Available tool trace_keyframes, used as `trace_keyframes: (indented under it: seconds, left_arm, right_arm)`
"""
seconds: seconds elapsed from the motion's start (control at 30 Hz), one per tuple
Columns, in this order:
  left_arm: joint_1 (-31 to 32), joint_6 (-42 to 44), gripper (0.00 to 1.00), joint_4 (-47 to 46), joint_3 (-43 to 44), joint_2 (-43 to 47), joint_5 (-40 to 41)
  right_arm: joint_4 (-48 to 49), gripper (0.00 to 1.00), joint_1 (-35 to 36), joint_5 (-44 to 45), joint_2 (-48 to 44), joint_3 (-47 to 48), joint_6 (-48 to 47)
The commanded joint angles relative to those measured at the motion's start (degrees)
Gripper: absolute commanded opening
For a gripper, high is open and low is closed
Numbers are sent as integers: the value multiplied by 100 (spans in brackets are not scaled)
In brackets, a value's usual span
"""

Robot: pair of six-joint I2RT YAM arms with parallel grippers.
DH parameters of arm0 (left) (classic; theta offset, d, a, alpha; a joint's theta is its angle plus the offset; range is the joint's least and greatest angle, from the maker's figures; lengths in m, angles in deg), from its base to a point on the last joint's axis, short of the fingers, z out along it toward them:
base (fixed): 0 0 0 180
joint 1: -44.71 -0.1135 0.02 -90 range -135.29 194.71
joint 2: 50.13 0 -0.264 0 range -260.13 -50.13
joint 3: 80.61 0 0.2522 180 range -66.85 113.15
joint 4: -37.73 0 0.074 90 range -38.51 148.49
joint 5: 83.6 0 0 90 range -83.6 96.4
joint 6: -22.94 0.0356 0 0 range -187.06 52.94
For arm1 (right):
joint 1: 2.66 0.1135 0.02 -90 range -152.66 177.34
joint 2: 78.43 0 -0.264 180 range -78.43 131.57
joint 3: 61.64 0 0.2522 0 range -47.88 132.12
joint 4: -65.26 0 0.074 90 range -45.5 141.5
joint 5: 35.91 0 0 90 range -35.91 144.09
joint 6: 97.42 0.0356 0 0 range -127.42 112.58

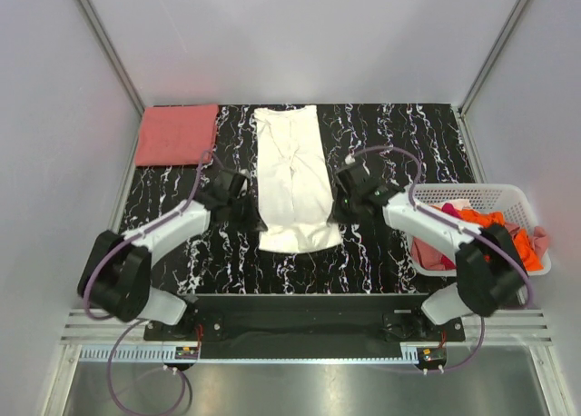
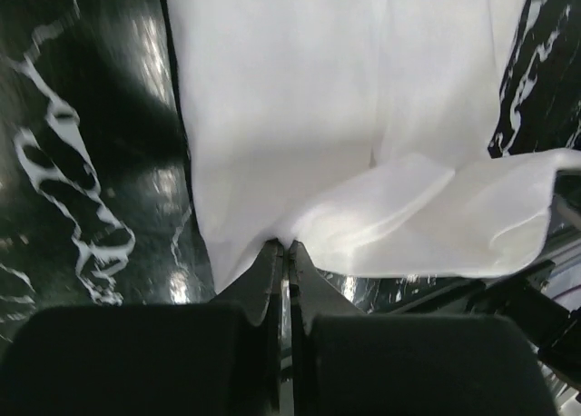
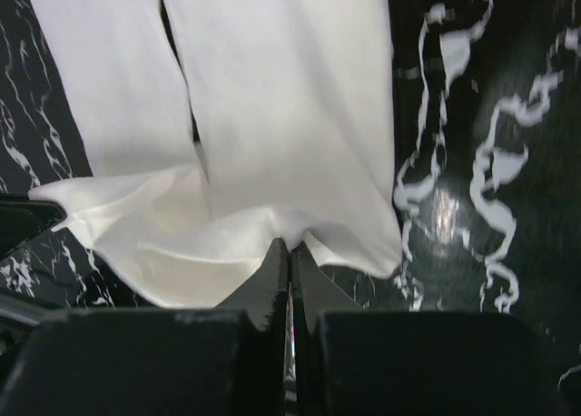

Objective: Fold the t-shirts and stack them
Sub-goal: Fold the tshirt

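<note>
A cream-white t-shirt (image 1: pixel 292 175) lies lengthwise in the middle of the black marbled table, its sides folded in to a long strip. My left gripper (image 1: pixel 251 204) is shut on the shirt's left edge near the hem, and the left wrist view shows the cloth (image 2: pixel 309 134) pinched at the tips (image 2: pixel 289 246). My right gripper (image 1: pixel 338 203) is shut on the right edge, the cloth (image 3: pixel 272 116) bunched at its tips (image 3: pixel 290 244). The near hem is lifted slightly. A salmon-pink t-shirt (image 1: pixel 176 133) lies folded at the back left.
A white slatted basket (image 1: pixel 472 227) at the right table edge holds several orange and pink shirts (image 1: pixel 495 230). Bare marbled tabletop (image 1: pixel 408 134) lies right of the white shirt. Grey walls close in the back and sides.
</note>
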Motion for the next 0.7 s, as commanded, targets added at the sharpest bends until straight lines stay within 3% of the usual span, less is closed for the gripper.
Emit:
trace_keyframes:
  seconds: [0.0,0.3,0.67]
  left_arm:
    - [-461,694,0,-79,903,-636,-390]
    - [-1104,959,0,97,2697,-2105,-689]
    - [-1509,1029,0,97,3683,-3028,-734]
  right_arm:
    - [127,0,-367,-264,759,913,-1138]
    - [-294,0,-992,-748,2448,3049,-1825]
    - [-892,0,-1344,-862,3555,4773,-2247]
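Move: The white t-shirt's far end, where I am taking the near hem pinched in both hands, lies about 38 cm ahead and 8 cm to the right of my left hand, some 6 cm lower. From my right hand it is about 37 cm ahead, 12 cm left and 7 cm lower. The folded pink shirt lies roughly 31 cm ahead and 29 cm left of my left hand; the laundry basket's middle is some 38 cm right of my right hand and about level with it fore and aft. Keeping both hem corners pinched, I sweep my two hands forward side by side, low over the t-shirt, towards its far end, about 18 cm each and slowing as I go. The hands stay nearly level; the right rises some 3 cm and turns slightly counter-clockwise. The fingers stay shut on the cloth. ##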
